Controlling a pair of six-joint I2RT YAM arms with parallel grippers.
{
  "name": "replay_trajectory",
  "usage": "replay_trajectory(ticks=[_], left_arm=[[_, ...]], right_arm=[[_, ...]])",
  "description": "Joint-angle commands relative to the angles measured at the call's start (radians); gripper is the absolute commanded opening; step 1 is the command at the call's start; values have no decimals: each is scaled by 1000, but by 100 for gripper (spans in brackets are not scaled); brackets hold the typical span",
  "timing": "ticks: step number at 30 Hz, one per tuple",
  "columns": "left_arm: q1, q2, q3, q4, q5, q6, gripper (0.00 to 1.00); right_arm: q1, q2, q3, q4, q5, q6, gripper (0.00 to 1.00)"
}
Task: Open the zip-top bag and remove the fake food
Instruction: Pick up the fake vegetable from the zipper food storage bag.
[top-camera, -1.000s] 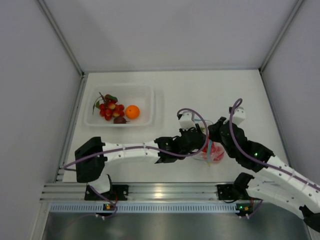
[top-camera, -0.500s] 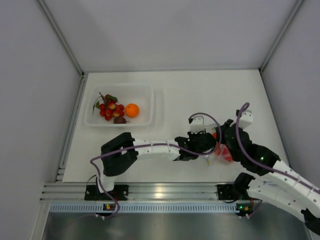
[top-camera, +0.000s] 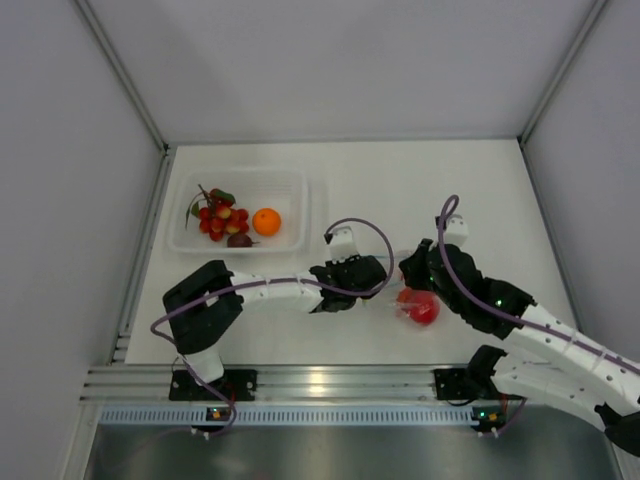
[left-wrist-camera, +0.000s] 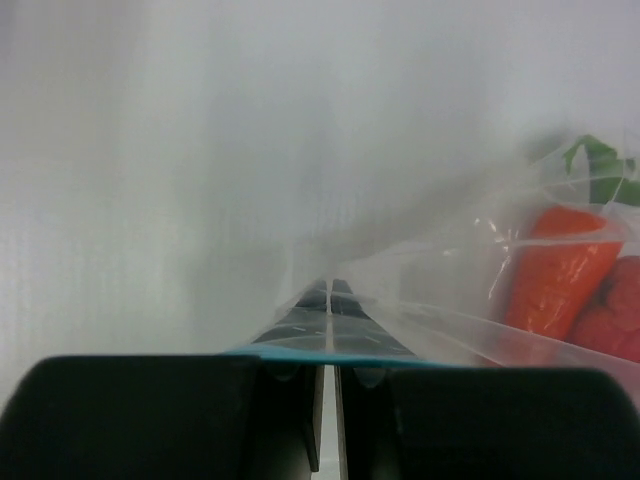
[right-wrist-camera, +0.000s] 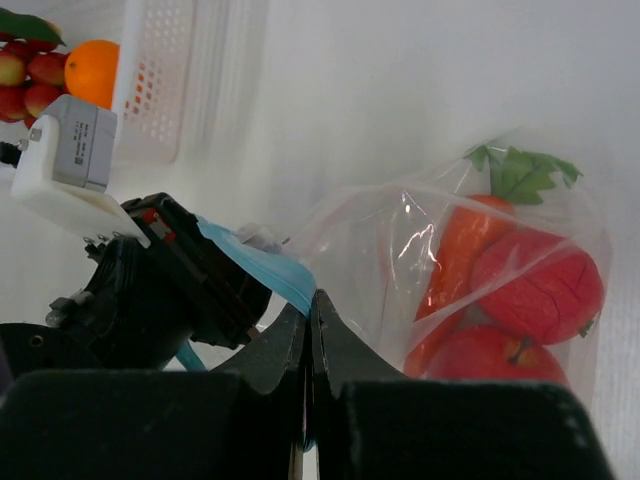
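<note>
The zip-top bag (top-camera: 416, 306) lies between my two grippers; a carrot (right-wrist-camera: 460, 255) and red round fruits (right-wrist-camera: 535, 280) show through its clear film. My right gripper (right-wrist-camera: 311, 295) is shut on the teal zip strip (right-wrist-camera: 262, 262) at the bag's mouth. My left gripper (left-wrist-camera: 330, 290) faces it from the left, jaws almost together, with the teal strip (left-wrist-camera: 330, 351) lying across them and film draped over the fingers. In the top view the left gripper (top-camera: 380, 277) and right gripper (top-camera: 404, 272) nearly touch above the bag.
A white tray (top-camera: 305, 215) at the back left holds a red berry cluster (top-camera: 218, 215), an orange (top-camera: 265, 222) and a dark purple piece (top-camera: 240, 240). The cell's side walls rise at the table's left and right edges.
Both grippers and the bag have shifted left across the table. The left gripper's jaws have narrowed to a thin slit at the bag's mouth.
</note>
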Motion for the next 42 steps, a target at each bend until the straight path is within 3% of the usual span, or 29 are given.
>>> replay_trajectory(ticks=[1, 6, 8, 14, 18, 22, 33, 42], left_arm=[[50, -114, -86, -83, -62, -9, 11], [69, -248, -160, -82, 6, 37, 17], [63, -309, -156, -80, 74, 82, 26], [-24, -355, -56, -80, 195, 200, 46], [-121, -286, 33, -80, 198, 224, 49], [-190, -190, 127, -80, 149, 206, 61], [-203, 60, 278, -83, 102, 192, 61], [-192, 191, 331, -79, 108, 140, 66]], right_arm=[[30, 50, 47, 164, -64, 68, 0], [102, 146, 91, 224, -60, 105, 0], [124, 160, 91, 234, -26, 120, 0], [122, 31, -46, 316, 40, 188, 0], [93, -54, -57, 229, 67, 176, 0], [47, -129, -47, 124, 72, 143, 0], [-51, -282, -114, -29, 91, 94, 0], [-223, -285, -200, 84, -156, 74, 0]])
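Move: Low and to the right of the left hand, which still pinches the bag's blue zip rim, the carrot lies in the bag some 11 cm right, 2 cm back and 4 cm down. Beside it, the far red vegetable is about 15 cm right of that hand and 2 cm back, the near one 13 cm right and 7 cm back, both as low. From the right hand, shut on another part of the rim, the carrot is about 4 cm right, 3 cm ahead, 16 cm below. Drawing left about 6 cm together with the right hand, the left fingers let go of the zip rim, spread wide, rise, swing back and to the right with roughly 20 degrees of clockwise turn, then sink to the bag's mouth, facing the carrot's tip. The right hand keeps its pinch on the rim, follows left, then carries it back, ending about 5 cm right of where it began. ##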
